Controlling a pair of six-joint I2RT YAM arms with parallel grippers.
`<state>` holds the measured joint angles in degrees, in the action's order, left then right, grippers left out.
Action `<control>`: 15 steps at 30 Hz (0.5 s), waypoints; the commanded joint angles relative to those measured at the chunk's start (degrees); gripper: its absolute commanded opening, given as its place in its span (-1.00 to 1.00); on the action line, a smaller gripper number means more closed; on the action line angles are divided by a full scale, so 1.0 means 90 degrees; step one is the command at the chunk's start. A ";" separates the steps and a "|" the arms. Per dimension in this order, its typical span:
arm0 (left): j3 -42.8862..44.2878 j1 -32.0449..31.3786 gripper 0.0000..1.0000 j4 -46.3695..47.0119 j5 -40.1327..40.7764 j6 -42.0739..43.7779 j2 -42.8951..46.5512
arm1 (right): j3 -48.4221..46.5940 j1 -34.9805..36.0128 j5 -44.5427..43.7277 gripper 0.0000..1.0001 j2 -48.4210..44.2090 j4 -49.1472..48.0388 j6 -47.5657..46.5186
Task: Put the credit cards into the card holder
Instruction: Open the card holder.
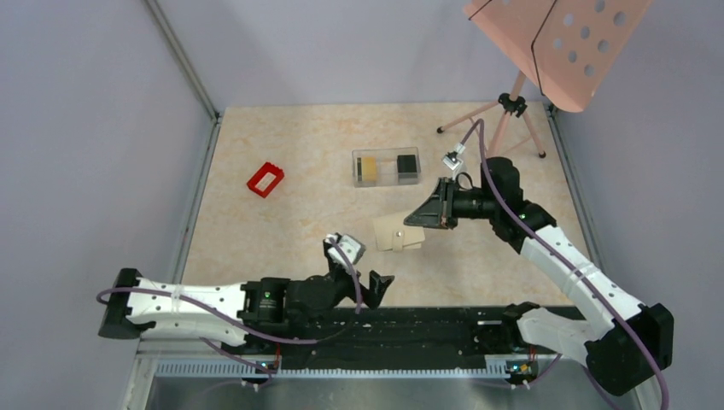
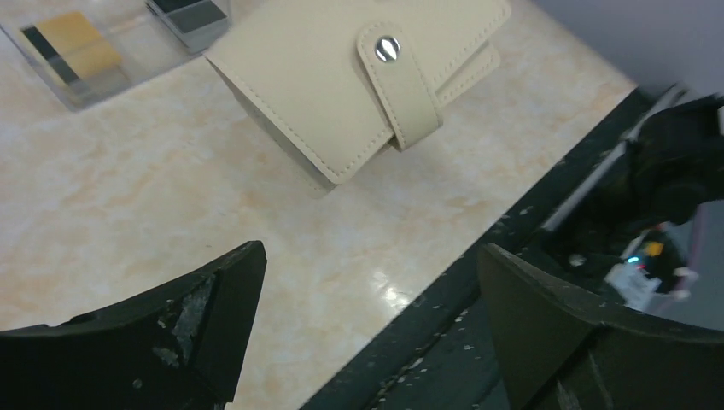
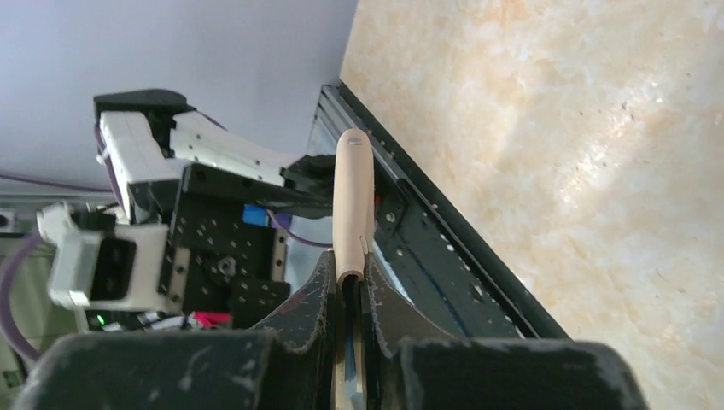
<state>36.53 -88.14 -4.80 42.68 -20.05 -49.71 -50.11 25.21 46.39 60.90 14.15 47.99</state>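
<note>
The card holder (image 1: 395,232), a beige wallet with its strap snapped closed, is held up above mid-table. My right gripper (image 1: 420,219) is shut on its right edge. In the right wrist view the card holder (image 3: 353,196) stands edge-on between the fingers of that gripper (image 3: 346,278). My left gripper (image 1: 369,280) hangs open near the front edge, just short of the card holder (image 2: 333,85), with nothing between its jaws (image 2: 371,316). The credit cards sit in a clear box (image 1: 386,166), a yellow one (image 1: 368,168) and a black one (image 1: 407,164). The left wrist view also shows the yellow card (image 2: 72,43).
A small red frame (image 1: 265,179) lies at the left of the table. A pink music stand (image 1: 512,107) on a tripod occupies the back right corner. The black rail (image 2: 444,342) runs along the front edge under my left gripper. Grey walls close in both sides.
</note>
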 commanded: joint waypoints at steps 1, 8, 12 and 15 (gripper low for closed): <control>-0.0424 0.0258 0.98 0.1135 -0.0463 -0.1936 0.0964 | 0.0332 -0.0031 0.0113 -1.00 -0.0305 0.0093 -0.0708; 0.0329 0.2688 0.95 -0.0069 -0.3972 -0.3249 0.0888 | 0.1003 -0.0035 0.0556 -1.00 -0.0506 -0.0776 -0.0500; 0.0690 0.3278 0.97 0.0247 -0.5378 -0.3419 0.0239 | 0.1191 -0.0032 0.0720 -1.00 -0.0535 -0.1026 -0.0432; 0.0796 0.3589 0.90 0.0918 -0.6328 -0.3644 -0.0368 | 0.1280 -0.0034 0.0813 -1.00 -0.0545 -0.1128 -0.0377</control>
<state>41.19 -58.67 -2.98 3.33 -48.18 -47.57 -38.87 25.21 50.81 57.91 9.58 44.16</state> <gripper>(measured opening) 0.978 0.055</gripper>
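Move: The card holder, already pinched in the right fingers and strapped shut, lies about 6 cm ahead of the open left hand, 4 cm to its right and 3 cm higher; its strap is some 2 cm back from its middle. From the right hand point, its middle is roughly 2 cm back, 2 cm left and 2 cm lower. The clear box sits about 35 cm ahead of the left hand, 2 cm to the right and some 18 cm below. The right hand keeps its pinch on the card holder's forward right part and lowers it about 5 cm while drawing it 3 cm back. Meanwhile the wide-open left hand lifts some 6 cm and goes about 4 cm forward, drifting left then right again, rolling some 40 degrees counter-clockwise as seen from behind it, to come level with the holder in reach but above it, without visible contact. ##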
